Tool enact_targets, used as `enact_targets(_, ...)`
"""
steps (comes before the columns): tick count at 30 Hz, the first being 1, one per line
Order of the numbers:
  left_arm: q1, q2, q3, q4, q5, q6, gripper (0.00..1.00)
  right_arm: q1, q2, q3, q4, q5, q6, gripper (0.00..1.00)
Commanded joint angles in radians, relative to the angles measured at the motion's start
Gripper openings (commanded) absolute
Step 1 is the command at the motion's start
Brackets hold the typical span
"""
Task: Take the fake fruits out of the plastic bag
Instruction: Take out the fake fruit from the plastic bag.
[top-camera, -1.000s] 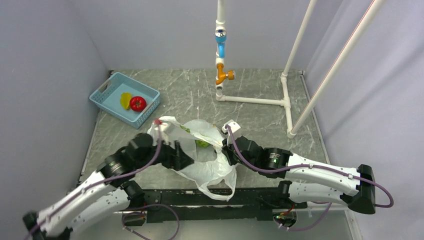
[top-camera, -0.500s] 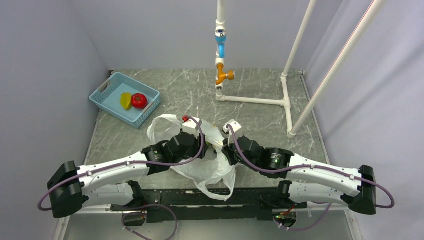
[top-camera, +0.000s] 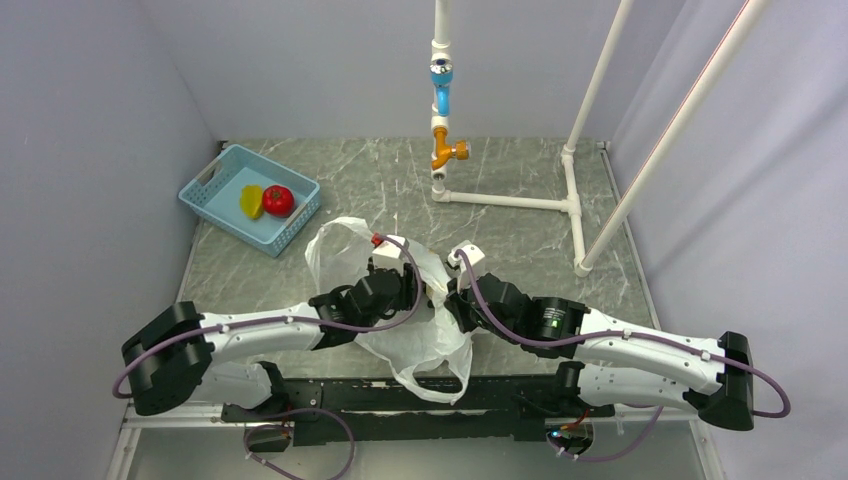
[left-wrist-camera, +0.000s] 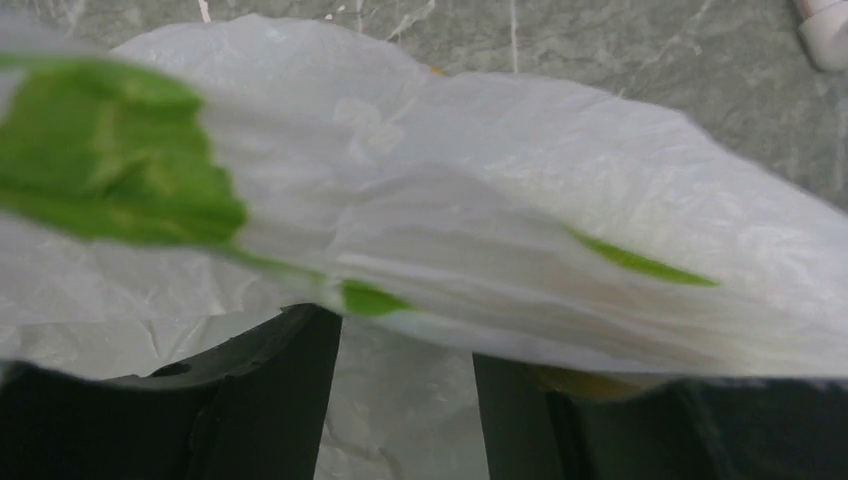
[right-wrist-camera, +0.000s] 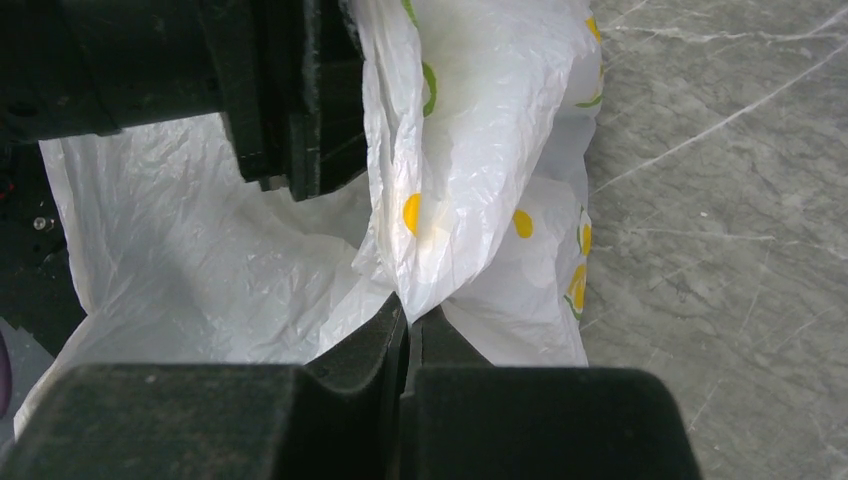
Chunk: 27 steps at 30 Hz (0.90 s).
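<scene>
The plastic bag (top-camera: 425, 345) lies crumpled between both arms, white film with yellow and green marks (right-wrist-camera: 480, 150). My right gripper (right-wrist-camera: 410, 315) is shut on a fold of the bag's rim (top-camera: 447, 290). My left gripper (top-camera: 410, 285) reaches into the bag's mouth. In its wrist view the two black fingers (left-wrist-camera: 290, 400) stand apart with only film (left-wrist-camera: 560, 200) behind them. A fold of the bag covers the tips. A dull yellow patch (left-wrist-camera: 590, 382) shows beside the right finger; what it is I cannot tell. A red fruit (top-camera: 278, 200) and a yellow one (top-camera: 251, 201) sit in the basket.
The blue lattice basket (top-camera: 215, 165) stands at the back left by the wall. A white pipe frame (top-camera: 505, 200) with an orange and blue tap (top-camera: 447, 150) rises at the back centre and right. Grey walls close in both sides.
The left arm has swung in from the left and pushed its gripper into the bag's mouth, its jaws narrowing. The green fruit seen in the opening is now covered. The right gripper has held still.
</scene>
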Motion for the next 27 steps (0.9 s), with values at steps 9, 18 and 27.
enact_targets(9, 0.003, 0.201, 0.091, 0.052, -0.119, 0.001, 0.86, 0.005, -0.032, -0.008, 0.019, 0.018, 0.014, 0.0)
enact_targets(18, 0.007, 0.258, 0.149, -0.013, -0.203, -0.033, 0.99, 0.006, -0.034, -0.012, 0.026, 0.013, 0.018, 0.0)
enact_targets(27, 0.062, 0.374, 0.207, -0.006, -0.199, -0.087, 0.97, 0.005, -0.021, -0.007, 0.026, 0.007, 0.019, 0.0)
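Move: The fake fruit left in the bag lies roughly 8 cm below the left hand, about 2 cm ahead and 1 cm to its left. The rim pinched by the right hand is about 8 cm right of the left hand, 7 cm back and 5 cm higher; the bag's raised far-left rim stands some 17 cm left and 6 cm ahead, about level. From the right hand that fruit is about 8 cm ahead, 9 cm left and 14 cm down. Down first, then mostly forward, the left hand pushes deeper into the bag towards the fruit inside, going about 4.5 cm each way. Its fingers spread from half open to fully open while the hand turns some 10 degrees counter-clockwise and its left side rises about as much. The right hand stays put, keeping the bag's rim pinched shut between its fingers. ##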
